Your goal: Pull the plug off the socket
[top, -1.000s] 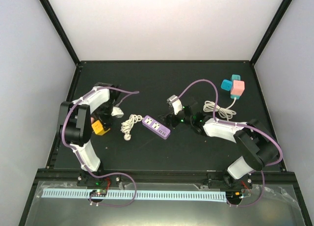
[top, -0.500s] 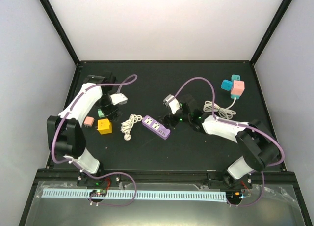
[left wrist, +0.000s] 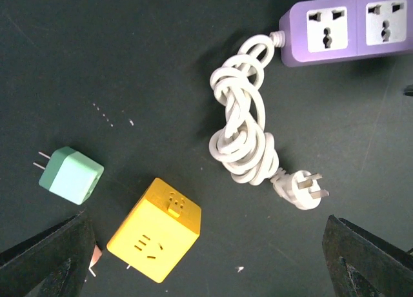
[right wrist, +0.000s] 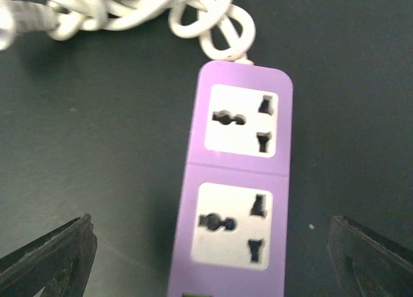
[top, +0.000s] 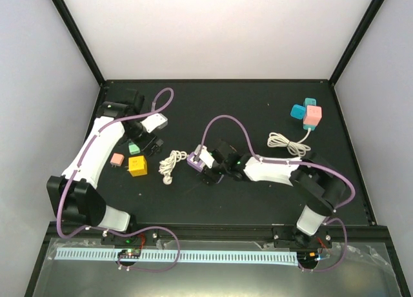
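Observation:
A purple socket strip (right wrist: 239, 187) lies flat with both outlets empty, and my open right gripper (right wrist: 208, 261) hovers over it, one finger on each side. Seen from above, the right gripper (top: 210, 168) covers most of the strip (top: 193, 159). The strip's white cable (left wrist: 242, 126) is coiled and ends in a loose white plug (left wrist: 300, 190). Higher up, my left gripper (left wrist: 206, 265) is open over a yellow cube socket (left wrist: 155, 229) and holds nothing. A green plug (left wrist: 70, 174) lies free beside the cube. From above, the left gripper (top: 144, 144) is behind the cube (top: 137, 165).
A small pink plug (top: 117, 159) lies left of the yellow cube. At the back right, a teal cube (top: 299, 110) and a pink cube (top: 313, 116) sit joined, with a second coiled white cable (top: 286, 143). Black frame rails border the dark table.
My left gripper rose off the yellow cube and drew back, uncovering the green and pink plugs. My right gripper slid left onto the purple strip.

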Robot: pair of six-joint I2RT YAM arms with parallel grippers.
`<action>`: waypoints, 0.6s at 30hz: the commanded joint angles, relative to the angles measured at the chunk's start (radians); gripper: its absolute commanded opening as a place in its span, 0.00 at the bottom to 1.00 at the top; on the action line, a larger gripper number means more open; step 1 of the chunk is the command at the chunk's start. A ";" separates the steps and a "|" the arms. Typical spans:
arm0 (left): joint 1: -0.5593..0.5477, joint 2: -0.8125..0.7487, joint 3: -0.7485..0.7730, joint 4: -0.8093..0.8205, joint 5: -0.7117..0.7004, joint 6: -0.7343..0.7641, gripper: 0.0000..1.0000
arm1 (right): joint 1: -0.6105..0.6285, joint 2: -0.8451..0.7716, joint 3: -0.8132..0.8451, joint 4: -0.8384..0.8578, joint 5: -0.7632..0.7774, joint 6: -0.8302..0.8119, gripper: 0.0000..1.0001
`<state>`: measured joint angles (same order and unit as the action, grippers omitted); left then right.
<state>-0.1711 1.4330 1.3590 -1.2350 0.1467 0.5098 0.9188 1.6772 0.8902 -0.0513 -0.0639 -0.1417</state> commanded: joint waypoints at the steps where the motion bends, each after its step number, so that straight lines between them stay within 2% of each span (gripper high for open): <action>1: 0.003 -0.022 0.010 0.029 0.063 -0.023 0.99 | 0.006 0.066 0.071 -0.041 0.147 -0.020 1.00; 7: 0.004 -0.033 -0.026 0.046 0.053 -0.010 0.99 | 0.007 0.111 0.080 -0.018 0.238 -0.036 1.00; 11: 0.004 -0.030 -0.032 0.056 0.057 -0.010 0.99 | 0.005 0.148 0.094 -0.030 0.264 -0.044 0.96; 14: 0.004 -0.027 -0.031 0.063 0.060 -0.013 0.99 | -0.009 0.149 0.090 -0.037 0.248 -0.036 0.85; 18: 0.004 -0.025 -0.031 0.064 0.059 -0.012 0.99 | -0.071 0.121 0.081 -0.074 0.184 -0.055 0.61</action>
<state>-0.1711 1.4242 1.3296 -1.1946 0.1844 0.5007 0.9047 1.8240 0.9649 -0.0921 0.1402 -0.1757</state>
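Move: The purple socket strip's middle lies about 3 cm ahead of the right hand, neither left nor right of it, and some 4 cm below. Its coiled white cable sits about 11 cm to the hand's left and 5 cm ahead; the cable's own plug is about 13 cm left and 1 cm back, both around 5 cm below. From the left hand the strip is about 18 cm to the right, level fore and aft, and 16 cm lower. Down and forward together, by roughly 4 cm each, with a drift of some 2 cm to the right in the later part, the right hand brings its open fingers over the purple strip, one on either side, and pushes on its near long side. The wrist rolls about 10 degrees, left side dropping, and late on the fingers close by nearly a third onto the strip's two long sides. ##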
